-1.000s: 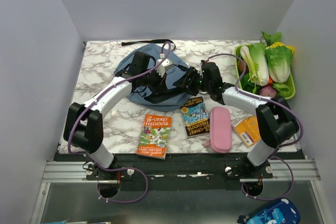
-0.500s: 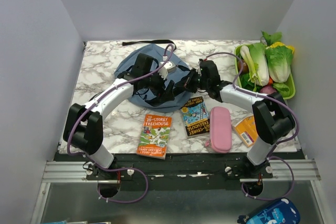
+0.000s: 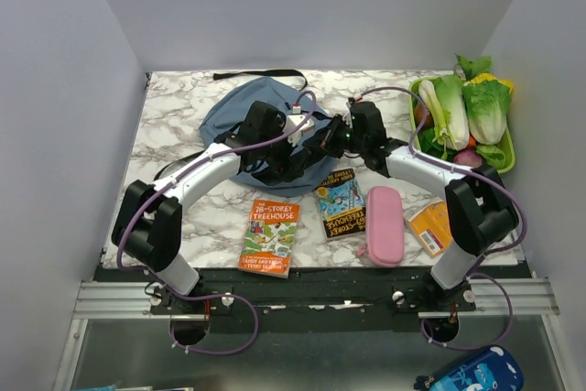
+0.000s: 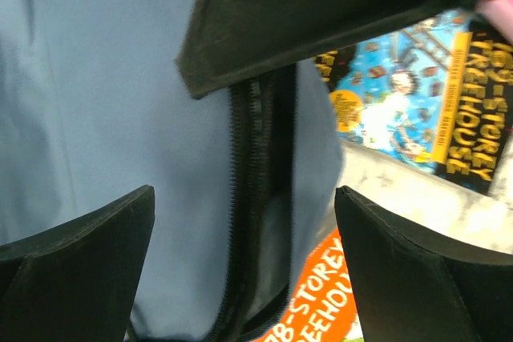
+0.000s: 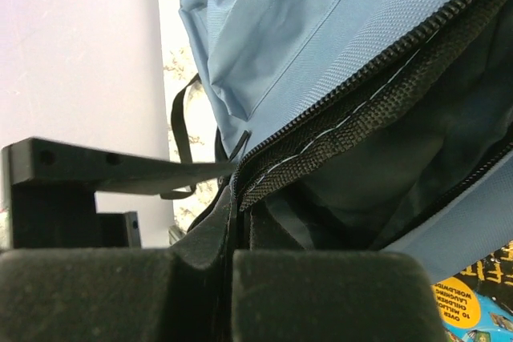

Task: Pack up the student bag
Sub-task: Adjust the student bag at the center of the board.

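Observation:
The dusty-blue student bag lies at the middle back of the marble table, with its black straps under my arms. My right gripper is at the bag's right edge. In the right wrist view it is shut on the bag's black zipper edge and holds the opening up. My left gripper is open over the bag's near right part. In the left wrist view its fingers straddle the open zipper without touching the bag.
An orange Treehouse book, a blue-black Treehouse book, a pink pencil case and a small orange book lie near the front edge. A green tray of vegetables stands at back right. A bright blue pouch lies below the table.
My left gripper has moved right and nearer, along the bag to its near right edge. My right gripper has shifted slightly left and back, still gripping the zipper edge.

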Controlling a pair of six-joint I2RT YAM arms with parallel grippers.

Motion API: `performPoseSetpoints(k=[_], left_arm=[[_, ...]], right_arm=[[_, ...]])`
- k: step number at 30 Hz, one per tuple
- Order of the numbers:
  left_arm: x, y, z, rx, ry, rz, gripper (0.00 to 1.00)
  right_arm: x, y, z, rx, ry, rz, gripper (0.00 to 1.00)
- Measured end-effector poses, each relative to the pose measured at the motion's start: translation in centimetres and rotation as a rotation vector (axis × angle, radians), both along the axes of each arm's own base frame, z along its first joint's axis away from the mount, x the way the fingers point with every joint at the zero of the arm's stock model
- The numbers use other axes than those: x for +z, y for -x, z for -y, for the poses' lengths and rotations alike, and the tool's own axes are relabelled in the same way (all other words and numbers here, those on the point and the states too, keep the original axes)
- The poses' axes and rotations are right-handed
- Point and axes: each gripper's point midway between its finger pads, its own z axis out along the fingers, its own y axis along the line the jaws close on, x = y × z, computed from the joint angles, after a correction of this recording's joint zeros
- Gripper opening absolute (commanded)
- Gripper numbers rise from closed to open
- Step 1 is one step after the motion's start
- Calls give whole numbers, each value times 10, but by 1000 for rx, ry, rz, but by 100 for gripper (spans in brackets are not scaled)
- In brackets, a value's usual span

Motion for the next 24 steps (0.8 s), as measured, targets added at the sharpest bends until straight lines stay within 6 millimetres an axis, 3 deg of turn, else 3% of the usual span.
performPoseSetpoints(k=[1,5,6,7,11,12,16,19,24], left_arm=[[-3,-3,-3,15,-21,16,99],[-7,-20,-16,79,-95,80,73],[-9,-24,-19,95,-112,93,55],[-11,-27,-22,109,-127,101,44],[-9,-34,-26,139,-135,123,14],[-8,-34,-25,143,-133,124,0],[-8,-36,-26,161,-137,127,0],[-6,-44,-32,204,-142,144,0],[0,-58,-46,283,-121,141,0]], right_arm=[[3,0,0,1,-3,5,0],[16,2,0,4,-18,30,0],[19,2,0,5,-22,37,1],[22,2,1,5,-25,43,0],[23,3,1,9,-25,57,1],[22,3,1,9,-26,58,1],[22,5,-1,25,-26,77,51],[20,12,3,38,-2,101,70],[22,43,22,91,36,201,81]])
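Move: The student bag's zippered rim, held up by the shut right hand, is to be taken about 3 cm ahead of the open left hand, 2 cm to its left and about 1 cm lower. That spot is roughly 5 cm left of the right hand and nearly level with it. On the board some 12 cm below the left hand, the 78-Storey book lies 17 cm back and 5 cm left, and the blue book 9 cm back and 14 cm right. The bag's rim passes from one hand to the other: the left hand slips forward and left about 4 cm, shuts its fingers on the zipper edge, then draws it another 3 cm the same way. The right hand first lifts its pinch about 2 cm and, once the left has closed, opens and backs off some 5 cm, back and to the right. ##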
